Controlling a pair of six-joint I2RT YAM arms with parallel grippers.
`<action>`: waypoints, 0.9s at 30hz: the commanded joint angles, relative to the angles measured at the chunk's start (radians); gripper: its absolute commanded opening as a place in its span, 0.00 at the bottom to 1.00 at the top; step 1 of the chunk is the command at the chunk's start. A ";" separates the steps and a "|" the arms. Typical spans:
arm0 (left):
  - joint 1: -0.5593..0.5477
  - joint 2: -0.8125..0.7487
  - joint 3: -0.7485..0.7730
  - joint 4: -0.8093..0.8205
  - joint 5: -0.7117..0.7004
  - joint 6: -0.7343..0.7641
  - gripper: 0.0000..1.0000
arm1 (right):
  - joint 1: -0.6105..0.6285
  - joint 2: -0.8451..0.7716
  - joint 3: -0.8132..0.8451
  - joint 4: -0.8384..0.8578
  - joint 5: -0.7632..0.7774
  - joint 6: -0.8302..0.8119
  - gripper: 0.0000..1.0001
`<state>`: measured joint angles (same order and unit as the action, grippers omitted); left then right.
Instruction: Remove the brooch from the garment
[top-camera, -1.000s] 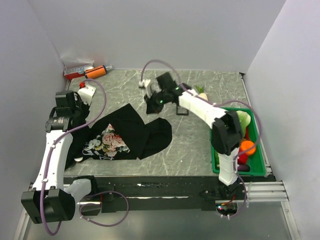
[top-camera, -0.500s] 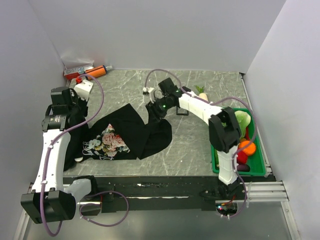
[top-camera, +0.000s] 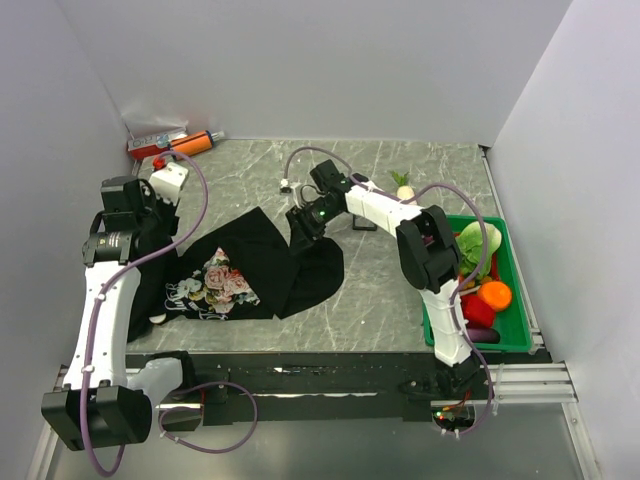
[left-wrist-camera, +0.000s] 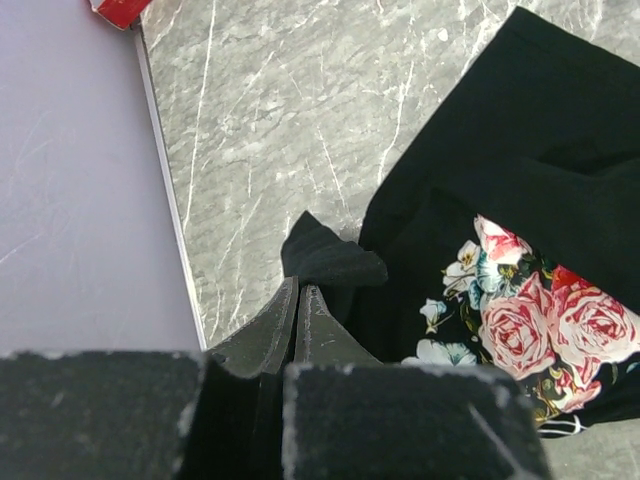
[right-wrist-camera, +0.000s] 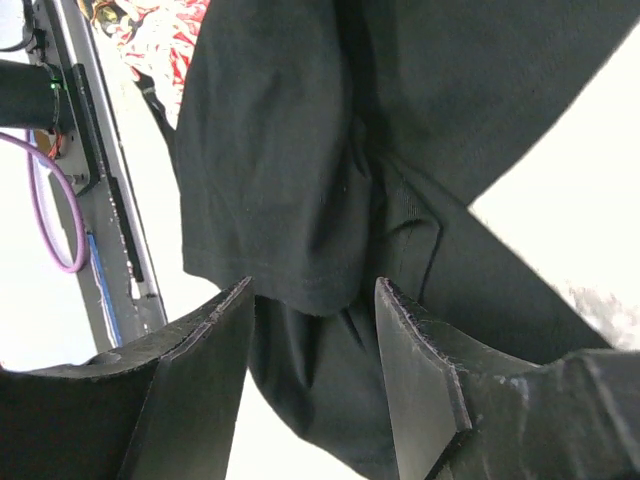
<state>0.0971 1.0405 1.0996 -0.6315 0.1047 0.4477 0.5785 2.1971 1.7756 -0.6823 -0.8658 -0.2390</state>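
Note:
The garment (top-camera: 270, 260), a black T-shirt with a rose print (top-camera: 215, 285), lies crumpled on the left half of the table. My left gripper (top-camera: 150, 222) sits at its left edge. In the left wrist view this gripper (left-wrist-camera: 298, 288) is shut, pinching a raised fold of the garment (left-wrist-camera: 560, 150), with the rose print (left-wrist-camera: 540, 320) to the right of the fold. My right gripper (top-camera: 305, 222) hovers over the shirt's upper right edge. It (right-wrist-camera: 315, 285) is open, and only folded black cloth of the garment (right-wrist-camera: 300, 150) lies beneath its fingers. The brooch is hidden in every view.
A green tray (top-camera: 505, 346) of vegetables stands at the right edge. A small black box (top-camera: 365, 222) sits beside the right arm. An orange tube (top-camera: 190, 145) and a red box (top-camera: 170, 180) lie at the back left. The side wall (left-wrist-camera: 70, 200) runs close to the left gripper.
The right gripper, shut on a lifted bit of the shirt's edge a second ago, has come down and opened, and is now closing again. The left gripper has stayed shut and barely moved.

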 joint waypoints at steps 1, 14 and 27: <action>0.004 -0.025 0.002 0.003 0.021 -0.015 0.01 | 0.018 0.038 0.054 -0.065 -0.027 -0.048 0.58; 0.003 -0.039 -0.007 -0.010 0.010 -0.014 0.01 | 0.047 0.089 0.059 -0.111 0.054 -0.105 0.54; 0.003 -0.060 -0.009 -0.004 0.023 -0.017 0.01 | 0.049 0.023 0.070 -0.102 0.116 -0.143 0.25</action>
<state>0.0971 1.0092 1.0920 -0.6594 0.1081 0.4473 0.6239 2.2929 1.8065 -0.7795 -0.7784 -0.3450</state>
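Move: The raised fold of black garment for the right fingers lies about 6 cm below the right hand and 2 cm back, level with it sideways. The floral print is some 17 cm to that hand's left and 7 cm back. The small black frame stands roughly 15 cm to its right and 9 cm ahead. From the left hand, holding a garment edge up, the fold is some 27 cm right, 2 cm back and 20 cm below. The right fingertips come down onto the garment's raised fold and start pinching it from both sides. They sink about 5 cm while easing 2 cm back, tipping some 10 degrees steeper, then stay low as the gap closes by about half. The left hand keeps its shut grip on its edge, almost still. ##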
